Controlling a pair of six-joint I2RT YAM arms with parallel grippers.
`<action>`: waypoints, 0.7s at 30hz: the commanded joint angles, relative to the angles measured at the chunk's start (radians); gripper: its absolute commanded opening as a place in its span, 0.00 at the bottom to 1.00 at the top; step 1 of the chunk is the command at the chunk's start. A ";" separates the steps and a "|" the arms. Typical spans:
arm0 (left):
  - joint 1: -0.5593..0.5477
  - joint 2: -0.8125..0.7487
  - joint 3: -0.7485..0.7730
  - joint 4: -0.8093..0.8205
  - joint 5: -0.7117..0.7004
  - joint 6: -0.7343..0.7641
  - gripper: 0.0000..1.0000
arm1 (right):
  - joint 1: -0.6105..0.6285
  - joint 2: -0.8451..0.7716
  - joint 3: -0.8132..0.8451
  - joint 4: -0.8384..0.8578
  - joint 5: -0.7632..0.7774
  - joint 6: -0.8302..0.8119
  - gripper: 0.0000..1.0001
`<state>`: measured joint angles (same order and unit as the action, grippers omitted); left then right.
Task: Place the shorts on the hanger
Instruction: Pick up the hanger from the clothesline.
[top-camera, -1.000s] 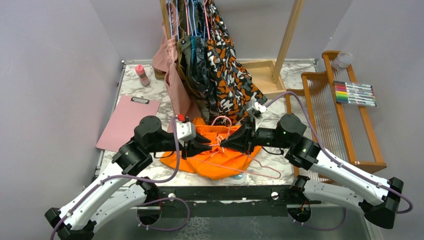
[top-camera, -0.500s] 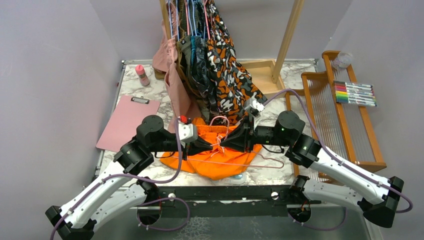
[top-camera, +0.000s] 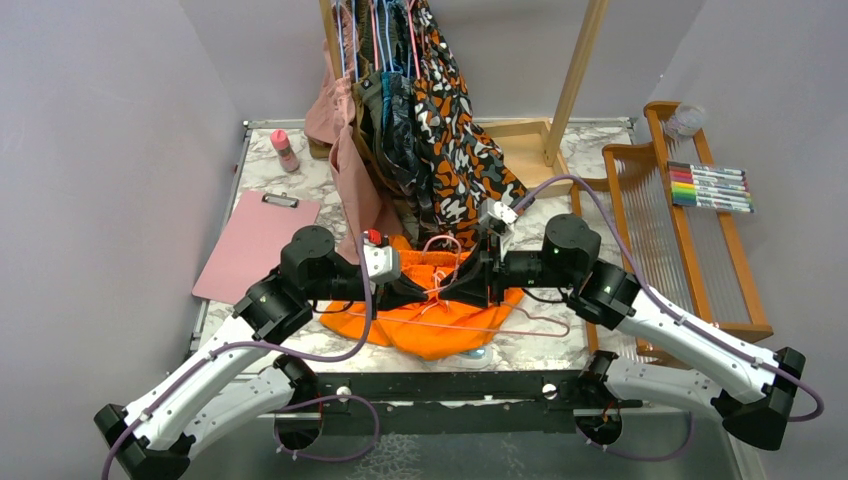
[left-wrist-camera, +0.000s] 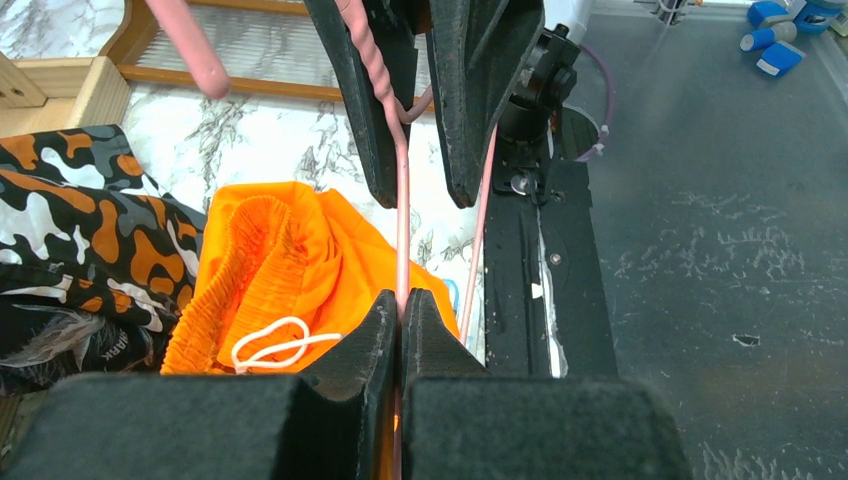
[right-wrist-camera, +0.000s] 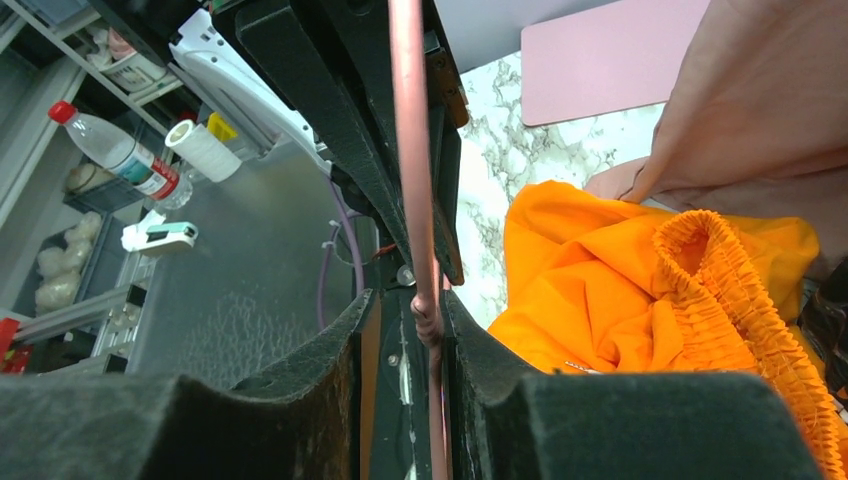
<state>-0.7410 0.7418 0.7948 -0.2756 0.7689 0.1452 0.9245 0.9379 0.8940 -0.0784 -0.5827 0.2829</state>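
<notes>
The bright orange shorts (top-camera: 440, 328) lie crumpled on the marble table between the two arms, their white drawstring (left-wrist-camera: 275, 343) on top. The thin pink hanger (top-camera: 520, 326) is raised over them. My left gripper (left-wrist-camera: 401, 305) is shut on the hanger's wire (left-wrist-camera: 402, 220) just below the twisted neck. Facing it tip to tip, my right gripper (right-wrist-camera: 405, 305) is open. The hanger wire (right-wrist-camera: 413, 180) runs through its gap against one finger, unclamped. From above, the left gripper (top-camera: 425, 293) and the right gripper (top-camera: 448, 290) meet over the shorts.
A wooden rail at the back carries several hanging garments (top-camera: 440, 130), including a dusty pink one and an orange-black patterned one just behind the shorts. A pink clipboard (top-camera: 255, 240) and small bottle (top-camera: 285, 150) sit left. A wooden rack with markers (top-camera: 710, 187) stands right.
My left gripper has shut on the hanger wire and my right gripper has opened off it. Both grippers have come down slightly.
</notes>
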 joint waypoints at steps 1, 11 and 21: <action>0.008 0.006 0.043 0.035 0.011 0.017 0.00 | 0.014 0.010 0.026 -0.012 -0.080 -0.006 0.29; 0.008 0.004 0.038 0.045 -0.007 0.014 0.00 | 0.014 -0.006 0.012 0.005 -0.092 0.009 0.01; 0.008 -0.188 -0.010 0.058 -0.472 -0.074 0.99 | 0.014 -0.187 0.016 -0.156 0.431 -0.076 0.01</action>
<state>-0.7361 0.6758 0.8047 -0.2676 0.5861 0.1215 0.9325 0.8326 0.8948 -0.1535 -0.3985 0.2615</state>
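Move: The neck of the hanger is already between the right hand's slightly parted fingers, about 1 cm left of its hand point. From the left hand, shut on the shoulder wire beside the neck, it lies about 5 cm to the right, roughly level. The orange shorts lie on the table about 8 cm ahead of the right hand, 4 cm to its left and some 26 cm below. The camo trousers' hem hangs about 20 cm ahead, 4 cm right and 18 cm below. The right hand stays in place and closes its fingers on the hanger's neck, pinching the twisted wire while the left still holds the shoulder wire; only then does the left open wide and let go, moving forward, up and left some 3 cm and turning about 10 degrees counter-clockwise. As the left comes free, the right, keeping its pinch, carries the hanger some 3 cm to the right, forward and up, away from the left hand and turning about 10 degrees clockwise. ##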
